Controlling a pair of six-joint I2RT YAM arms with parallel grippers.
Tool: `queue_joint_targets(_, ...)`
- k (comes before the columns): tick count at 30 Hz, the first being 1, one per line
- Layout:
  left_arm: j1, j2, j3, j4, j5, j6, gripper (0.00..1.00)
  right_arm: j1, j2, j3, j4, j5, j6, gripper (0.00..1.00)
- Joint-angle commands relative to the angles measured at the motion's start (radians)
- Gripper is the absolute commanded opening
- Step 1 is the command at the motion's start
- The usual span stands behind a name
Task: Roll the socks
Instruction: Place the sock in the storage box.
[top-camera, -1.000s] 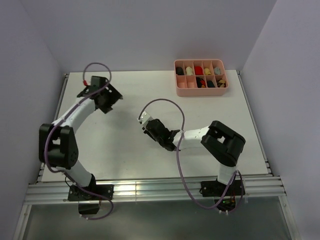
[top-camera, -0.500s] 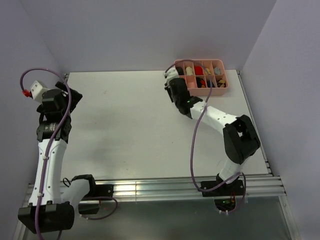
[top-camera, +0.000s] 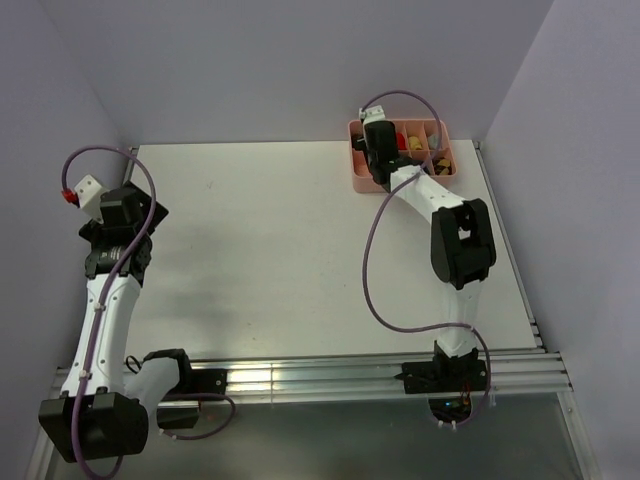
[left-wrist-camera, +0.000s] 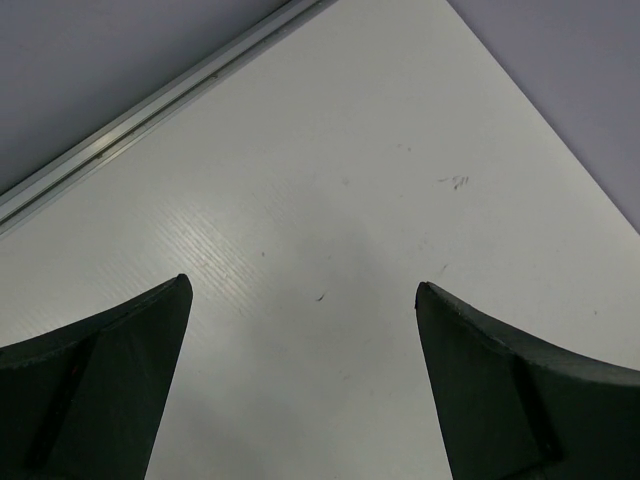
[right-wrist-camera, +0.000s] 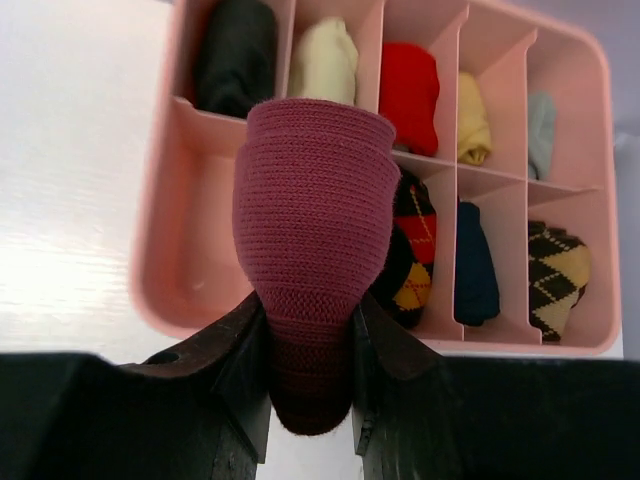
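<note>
My right gripper (right-wrist-camera: 310, 345) is shut on a rolled maroon sock (right-wrist-camera: 312, 215) and holds it above the near left part of the pink divided tray (right-wrist-camera: 165, 270). In the top view the right gripper (top-camera: 378, 140) hangs over the tray's left end (top-camera: 354, 175). The tray holds rolled socks: black (right-wrist-camera: 235, 55), cream (right-wrist-camera: 325, 60), red (right-wrist-camera: 408, 85), yellow (right-wrist-camera: 472, 125), argyle (right-wrist-camera: 415, 260) and navy (right-wrist-camera: 476, 265). The near left compartment is bare. My left gripper (left-wrist-camera: 300, 300) is open and empty over bare table at the far left (top-camera: 118, 215).
The white table (top-camera: 290, 240) is walled at the back and sides. A metal rail (left-wrist-camera: 160, 110) runs along the table's left edge. The right arm's purple cable (top-camera: 375, 250) loops over the table's right half.
My right arm has swung from mid-table to the back right with the maroon sock, ending over the tray. My left arm pulled back to the far left edge.
</note>
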Motion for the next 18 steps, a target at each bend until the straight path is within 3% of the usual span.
queue_joint_targets(1,0.003,0.011,0.004,0.026,-0.040,0.024,1.00,-0.039,0.026,0.078,-0.029,-0.015,-0.029,0.00)
queue_joint_targets(18,0.003,0.039,-0.008,0.027,-0.025,0.026,0.99,-0.101,0.261,0.318,-0.199,-0.205,0.055,0.00)
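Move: The rolled sock is already pinched in my right fingers. The empty front compartment, second from the left in the storage box, lies about 5 cm ahead, 2 cm to the right and some 13 cm below. The other empty compartment is 5 cm to its left, the red-and-black sock 5 cm to its right, the cream sock 8 cm beyond it. From my left hand it is roughly 26 cm ahead, 47 cm to the right and 20 cm down. I lower my right hand about 7 cm towards the empty front part of the box, sliding some 3 cm to the right at first, then easing forward by as much with a slight drift back left. On the way I tip my fingers about 10 degrees further down and keep my pinch on one end of the rolled sock. ##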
